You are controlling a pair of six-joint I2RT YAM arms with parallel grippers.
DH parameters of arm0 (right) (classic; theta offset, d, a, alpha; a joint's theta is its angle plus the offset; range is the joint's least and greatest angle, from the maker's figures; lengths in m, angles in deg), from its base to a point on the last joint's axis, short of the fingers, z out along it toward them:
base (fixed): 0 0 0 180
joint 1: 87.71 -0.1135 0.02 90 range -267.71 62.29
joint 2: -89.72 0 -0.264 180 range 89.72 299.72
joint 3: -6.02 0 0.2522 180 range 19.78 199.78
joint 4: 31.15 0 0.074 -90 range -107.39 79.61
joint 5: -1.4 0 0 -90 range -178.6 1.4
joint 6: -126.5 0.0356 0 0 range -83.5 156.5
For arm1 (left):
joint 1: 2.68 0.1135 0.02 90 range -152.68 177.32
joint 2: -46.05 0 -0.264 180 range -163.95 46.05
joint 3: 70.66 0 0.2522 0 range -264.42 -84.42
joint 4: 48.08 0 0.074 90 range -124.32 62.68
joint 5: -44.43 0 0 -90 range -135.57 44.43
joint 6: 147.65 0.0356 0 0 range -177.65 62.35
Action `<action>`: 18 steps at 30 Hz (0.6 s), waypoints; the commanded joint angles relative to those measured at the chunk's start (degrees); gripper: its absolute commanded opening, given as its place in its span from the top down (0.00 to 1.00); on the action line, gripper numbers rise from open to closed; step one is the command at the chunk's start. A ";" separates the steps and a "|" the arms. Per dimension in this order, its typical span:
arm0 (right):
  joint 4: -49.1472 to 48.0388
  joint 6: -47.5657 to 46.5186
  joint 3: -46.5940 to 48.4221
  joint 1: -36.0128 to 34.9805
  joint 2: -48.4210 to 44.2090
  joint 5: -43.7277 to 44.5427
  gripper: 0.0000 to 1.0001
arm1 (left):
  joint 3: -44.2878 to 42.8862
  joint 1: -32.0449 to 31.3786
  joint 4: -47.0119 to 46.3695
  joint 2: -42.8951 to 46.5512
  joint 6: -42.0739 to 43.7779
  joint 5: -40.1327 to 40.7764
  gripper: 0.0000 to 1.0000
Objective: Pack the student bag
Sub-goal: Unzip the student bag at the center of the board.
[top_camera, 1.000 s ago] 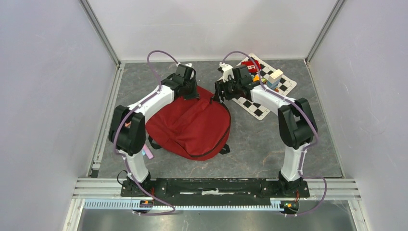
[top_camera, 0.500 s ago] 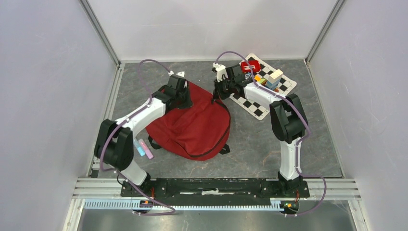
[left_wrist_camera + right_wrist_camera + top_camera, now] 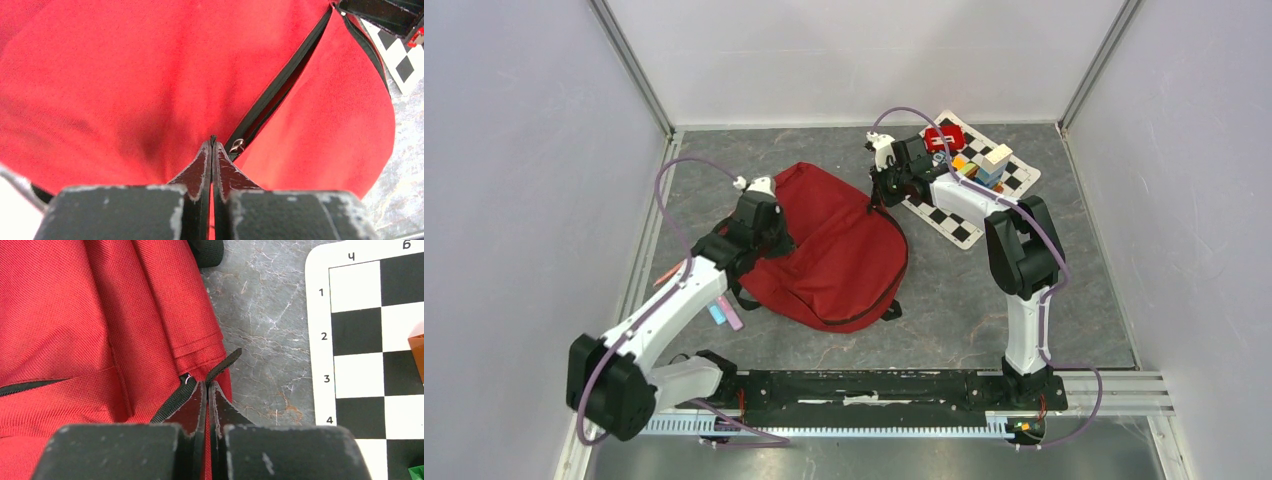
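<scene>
The student bag (image 3: 834,260) is a large dark-red backpack lying flat in the middle of the floor. My left gripper (image 3: 772,235) is over the bag's left side. In the left wrist view this gripper (image 3: 213,141) is shut on a small black zipper pull, with the metal slider ring (image 3: 236,146) just beside it. The black zipper line (image 3: 290,75) runs from there to the far corner. My right gripper (image 3: 874,205) is at the bag's far right corner, shut (image 3: 207,384) on a black fabric tab (image 3: 227,361) at the zipper's end.
A chessboard mat (image 3: 969,225) lies at the back right with a red toy block (image 3: 944,137) and several coloured blocks on it. Its edge (image 3: 320,340) shows close to my right gripper. Pink and blue pens (image 3: 724,313) lie on the floor left of the bag.
My right gripper shut on the black tab at the bag's corner. My left arm swung left and nearer with its jaws shut, from the bag's top to its left side.
</scene>
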 commanded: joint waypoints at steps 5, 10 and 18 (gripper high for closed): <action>-1.51 -2.59 0.43 0.86 -2.65 7.31 1.00 | 3.65 0.22 14.08 15.61 -2.85 5.22 0.98; -1.96 -2.60 1.14 0.86 -2.28 7.18 1.00 | 6.05 0.22 17.77 20.62 -4.14 3.65 0.98; 1.77 -1.95 1.34 0.95 -7.76 5.51 0.53 | 6.76 0.18 17.26 23.01 -1.79 0.44 0.79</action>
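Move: The zip pull is already in the left fingers, its slider about 2 cm ahead and just below. The near-left end of the zip, where it is headed, lies roughly 8 cm back, 4 cm left and 4 cm lower. The black strap is some 13 cm back and 12 cm left, 13 cm down. The right hand still grips a black tab at the bag's far right corner; the chessboard's middle lies about 20 cm right and 6 cm ahead of it. The zip pull is drawn along the centre zip, back and leftwards over the bag towards its near-left edge, by the shut left fingers; the hand goes about 9 cm, rising some 2 cm on the way and sinking again while slowing down. The right hand stays at the far corner, holding the black tab, then opens its fingers part way at the end. ##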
